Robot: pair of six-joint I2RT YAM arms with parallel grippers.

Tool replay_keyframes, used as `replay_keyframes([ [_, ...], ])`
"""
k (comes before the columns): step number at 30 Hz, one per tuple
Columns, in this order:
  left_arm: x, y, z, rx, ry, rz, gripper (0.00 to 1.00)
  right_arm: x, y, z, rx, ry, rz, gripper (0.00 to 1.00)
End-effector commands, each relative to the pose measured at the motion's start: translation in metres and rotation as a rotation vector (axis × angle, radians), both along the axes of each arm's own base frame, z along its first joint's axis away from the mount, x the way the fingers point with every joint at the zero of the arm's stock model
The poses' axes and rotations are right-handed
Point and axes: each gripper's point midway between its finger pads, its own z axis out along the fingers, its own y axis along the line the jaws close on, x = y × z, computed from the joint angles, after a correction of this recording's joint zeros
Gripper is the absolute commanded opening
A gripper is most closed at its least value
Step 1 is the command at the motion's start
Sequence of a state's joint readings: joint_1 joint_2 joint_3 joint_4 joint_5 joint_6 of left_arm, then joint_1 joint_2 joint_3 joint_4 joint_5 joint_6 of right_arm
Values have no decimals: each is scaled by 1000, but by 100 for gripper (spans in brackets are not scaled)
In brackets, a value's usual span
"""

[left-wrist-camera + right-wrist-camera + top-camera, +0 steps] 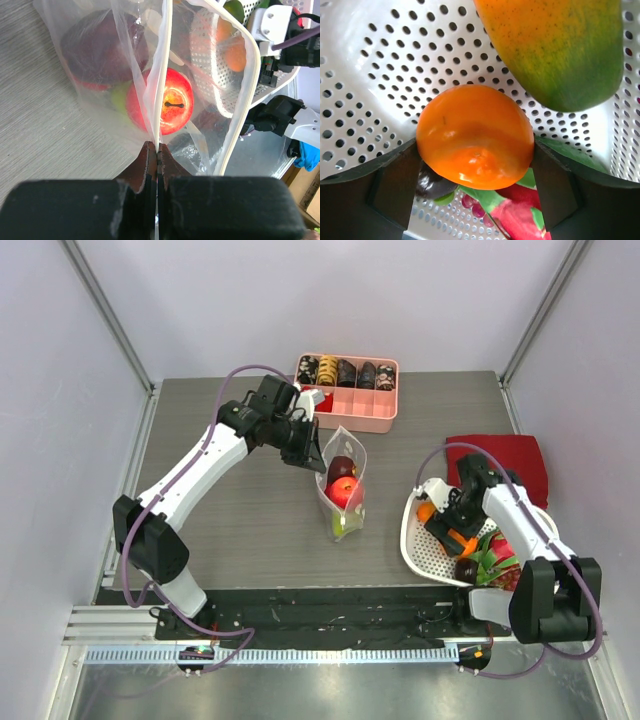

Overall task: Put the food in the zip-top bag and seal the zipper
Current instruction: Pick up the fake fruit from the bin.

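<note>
The clear zip-top bag (343,502) stands open mid-table, with a red apple (346,491), a dark red fruit (340,468) and a green fruit (340,526) inside. My left gripper (312,457) is shut on the bag's rim at the whitish zipper (163,75), fingertips pinching it (158,148); the apple (167,102) shows through the plastic. My right gripper (450,525) is down in the white basket (415,540). Its fingers (395,185) press both sides of an orange round fruit (475,135).
The pink compartment tray (347,412) stands behind the bag. A red cloth (515,462) lies under the basket's far side. The basket (370,75) also holds an orange-green fruit (560,50), a dark fruit and red-green toy food.
</note>
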State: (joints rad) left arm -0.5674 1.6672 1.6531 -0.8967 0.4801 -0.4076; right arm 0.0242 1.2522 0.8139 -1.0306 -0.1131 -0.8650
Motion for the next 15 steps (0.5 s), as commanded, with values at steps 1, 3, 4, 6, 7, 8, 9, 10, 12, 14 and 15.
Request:
replay_keyframes([
  [1,1,-4,13,-26,-30,-18,0,8,10,37,55,-73,-10,60],
  [3,1,-4,12,-23,-28,-17,0,12,17,52,94,-96,-24,59],
  [4,1,-4,12,-26,-28,-19,0,19,27,72,150,-134,-18,59],
  [6,0,-5,11,-30,-20,-22,0,30,42,97,236,-189,-32,59],
  [7,0,-6,11,-33,-16,-21,0,44,59,126,331,-255,-15,59],
  [8,0,-7,10,-35,-12,-21,0,52,69,143,383,-289,-11,59],
  [9,0,-7,10,-35,-7,-22,0,65,80,178,448,-364,-26,59],
  [10,0,-8,11,-38,-10,-24,0,75,91,198,513,-408,-20,59],
  [12,1,-8,13,-36,-12,-25,0,88,124,246,668,-474,32,57],
  [14,1,-8,15,-38,-17,-28,0,101,158,287,812,-551,50,58],
  [15,2,-8,17,-41,-20,-28,0,111,173,312,870,-642,96,58],
])
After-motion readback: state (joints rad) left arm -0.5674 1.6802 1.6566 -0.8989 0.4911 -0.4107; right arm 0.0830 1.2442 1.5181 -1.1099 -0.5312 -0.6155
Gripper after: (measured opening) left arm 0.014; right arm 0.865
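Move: From the right hand, which already grips the orange just off the basket floor, the open zip-top bag stands about 25 cm to the left, 8 cm ahead and 10 cm higher. The mango lies some 7 cm ahead and 3 cm left, the dark fruit 6 cm back and 2 cm right, and the dragon fruit 11 cm right and 2 cm back, all slightly lower. From the left hand the bag hangs around 5 cm right, 1 cm back and 7 cm down. Lifting the orange between its spread fingers, the right hand first goes straight up out of the basket, then quickens on a slant up, forward and left towards the bag: about 23 cm up and 10 cm each forward and left. On the way the wrist tilts some 40 degrees, swinging the down-pointing fingers out forward and to the left. The left hand stays put, still pinching the bag's rim. ##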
